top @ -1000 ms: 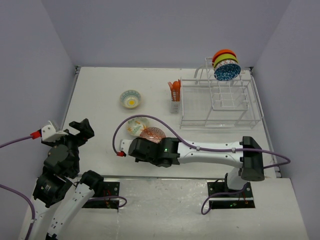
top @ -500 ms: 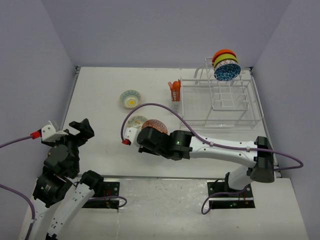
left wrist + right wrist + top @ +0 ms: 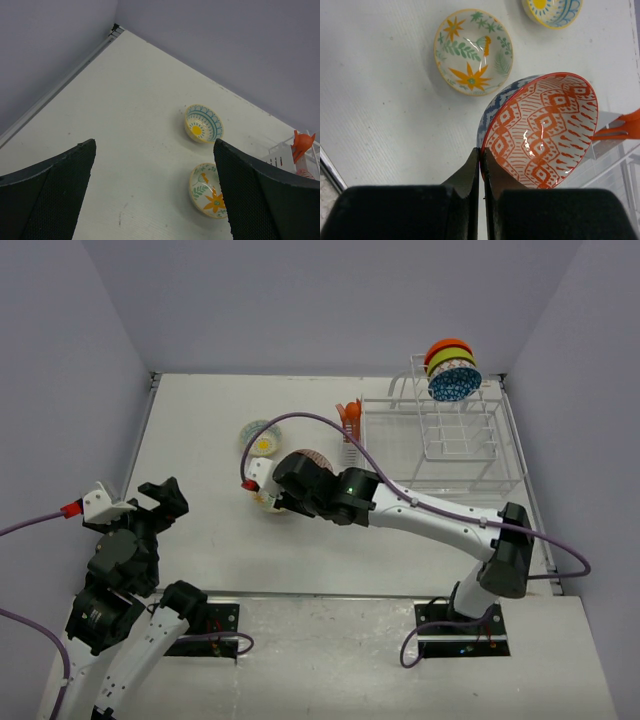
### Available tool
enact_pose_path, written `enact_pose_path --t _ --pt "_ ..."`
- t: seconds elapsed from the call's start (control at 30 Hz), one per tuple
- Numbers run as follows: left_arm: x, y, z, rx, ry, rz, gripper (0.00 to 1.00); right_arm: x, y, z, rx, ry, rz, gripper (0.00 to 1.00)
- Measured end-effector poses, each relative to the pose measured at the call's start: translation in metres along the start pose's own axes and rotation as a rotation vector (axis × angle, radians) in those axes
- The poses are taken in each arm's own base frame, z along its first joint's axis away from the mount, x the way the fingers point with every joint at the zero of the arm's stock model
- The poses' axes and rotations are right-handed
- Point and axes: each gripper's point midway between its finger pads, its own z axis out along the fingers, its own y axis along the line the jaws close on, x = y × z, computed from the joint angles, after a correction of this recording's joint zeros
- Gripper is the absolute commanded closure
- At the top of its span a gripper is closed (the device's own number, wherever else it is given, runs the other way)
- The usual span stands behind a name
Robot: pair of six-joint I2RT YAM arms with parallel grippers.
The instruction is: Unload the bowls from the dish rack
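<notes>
My right gripper (image 3: 481,150) is shut on the rim of a red-orange patterned bowl (image 3: 540,130), which hangs tilted above the table. From above, that bowl (image 3: 308,462) sits between the two bowls on the table and the dish rack (image 3: 440,490). Under it, a flower-painted bowl (image 3: 472,51) and a yellow-centred bowl (image 3: 552,10) rest on the table. On the rack's tall section stand an orange bowl (image 3: 447,345), a yellow-green bowl (image 3: 446,359) and a blue mosaic bowl (image 3: 454,383). My left gripper (image 3: 154,150) is open and empty at the near left.
An orange utensil holder (image 3: 349,420) hangs on the rack's left side, close to the held bowl. The right arm's purple cable (image 3: 300,420) loops over the yellow-centred bowl (image 3: 258,437). Walls enclose the table on the left, back and right.
The right arm has carried the red-orange bowl away from the near edge, up and back past the right side of the flower bowl. The left arm has stayed still.
</notes>
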Motion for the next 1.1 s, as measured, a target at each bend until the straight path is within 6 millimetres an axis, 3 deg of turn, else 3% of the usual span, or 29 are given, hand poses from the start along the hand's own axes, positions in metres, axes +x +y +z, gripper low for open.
enact_pose_path --t 0.23,0.53,0.9,1.1 --pt "0.000 0.000 0.000 0.000 0.000 0.000 0.00 -0.026 0.015 0.044 -0.053 0.014 -0.054 1.00" --pt "0.000 0.000 0.000 0.000 0.000 0.000 0.00 -0.029 0.033 0.102 -0.104 0.088 -0.114 1.00" --pt "0.000 0.000 0.000 0.000 0.000 0.000 0.00 0.003 0.041 0.140 -0.133 0.198 -0.131 1.00" --pt "0.000 0.000 0.000 0.000 0.000 0.000 0.00 0.004 0.045 0.148 -0.148 0.205 -0.130 1.00"
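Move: The right hand, already pinching the rim of the red bowl, has the flower bowl about 10 cm ahead, 8 cm left and 17 cm below. The yellow-centred bowl stands some 15 cm beyond the flower bowl and 4 cm farther left; the utensil holder is roughly 22 cm ahead of the hand and 15 cm right. From the idle left hand the flower bowl lies about 14 cm ahead, 17 cm right and 26 cm below. Right hand swings the still-pinched red bowl about 8 cm left, then down 12 cm to the flower bowl. ##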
